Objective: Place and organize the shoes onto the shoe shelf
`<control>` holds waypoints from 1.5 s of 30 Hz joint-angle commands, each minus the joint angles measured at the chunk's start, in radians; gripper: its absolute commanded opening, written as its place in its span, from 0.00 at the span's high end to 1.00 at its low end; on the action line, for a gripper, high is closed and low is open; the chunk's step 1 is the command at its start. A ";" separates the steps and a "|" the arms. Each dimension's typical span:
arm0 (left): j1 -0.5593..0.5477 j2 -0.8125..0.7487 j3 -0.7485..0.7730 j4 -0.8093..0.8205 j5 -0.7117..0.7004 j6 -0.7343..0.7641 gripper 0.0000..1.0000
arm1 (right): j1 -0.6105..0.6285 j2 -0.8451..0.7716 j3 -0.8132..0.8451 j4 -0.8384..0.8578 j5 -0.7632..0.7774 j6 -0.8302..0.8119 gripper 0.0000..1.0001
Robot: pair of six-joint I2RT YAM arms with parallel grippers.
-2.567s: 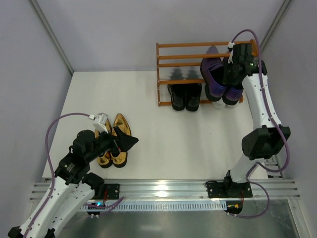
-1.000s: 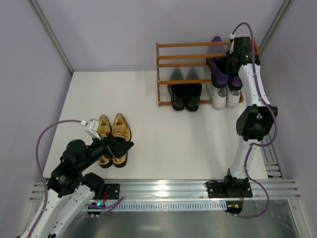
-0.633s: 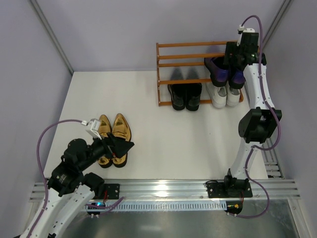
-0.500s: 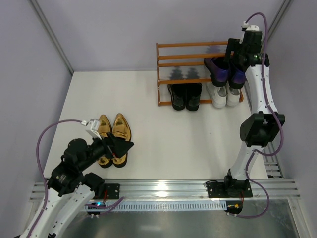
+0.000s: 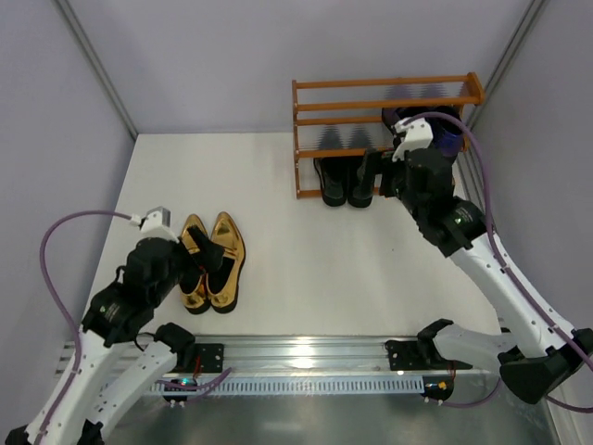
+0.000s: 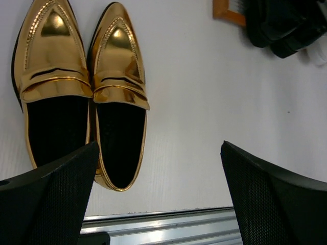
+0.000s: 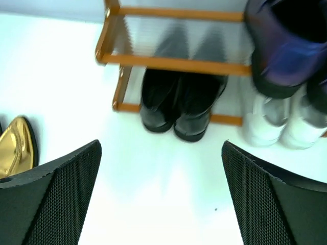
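Observation:
The orange-brown shoe shelf [image 5: 371, 83] stands at the back; it also shows in the right wrist view [image 7: 173, 64]. Purple loafers [image 5: 437, 126] [image 7: 286, 51] sit on its upper tier at the right. White sneakers [image 7: 283, 120] sit below them, and black loafers [image 5: 345, 182] [image 7: 181, 107] sit on the lower tier at the left. Gold loafers [image 5: 215, 252] [image 6: 120, 102] lie side by side on the table at the front left. My left gripper [image 5: 204, 261] [image 6: 158, 204] is open and empty over their heels. My right gripper [image 5: 380, 181] [image 7: 161, 199] is open and empty above the table in front of the shelf.
A metal rail [image 5: 306, 352] runs along the table's near edge, just behind the gold loafers' heels [image 6: 168, 229]. Grey walls close in the left, back and right. The white tabletop [image 5: 306, 250] lies between the gold loafers and the shelf.
My right gripper left the purple loafers on the upper tier and pulled back toward the table in front of the shelf. My left gripper shifted back over the gold loafers' heels.

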 commanded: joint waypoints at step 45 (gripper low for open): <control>0.184 0.956 0.101 0.015 0.059 0.281 0.75 | 0.254 -0.312 -0.627 0.086 -0.134 0.262 0.00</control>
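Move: The gold shoes stand side by side on the table with their toes pointing forward. The middle of the pair is about 4 cm ahead of the left hand, 3 cm to its left and some 19 cm below it. The black shoes on the low rung lie roughly 30 cm ahead of that hand, 35 cm to its right and 15 cm lower. From the right hand the gold pair is about 44 cm to the left, 12 cm back and 30 cm lower. The left hand drops about 16 cm onto the gold shoes while easing some 5 cm forward and a little left, its fingers tipping over until they point nearly straight down; late in the descent they close from wide open, one inside each shoe's opening just behind the strap, and pinch the two inner side walls together. Meanwhile the empty right hand backs away from the rack, sinking about 18 cm and drawing back some 12 cm with a smaller shift left, then hovers open over bare table. ##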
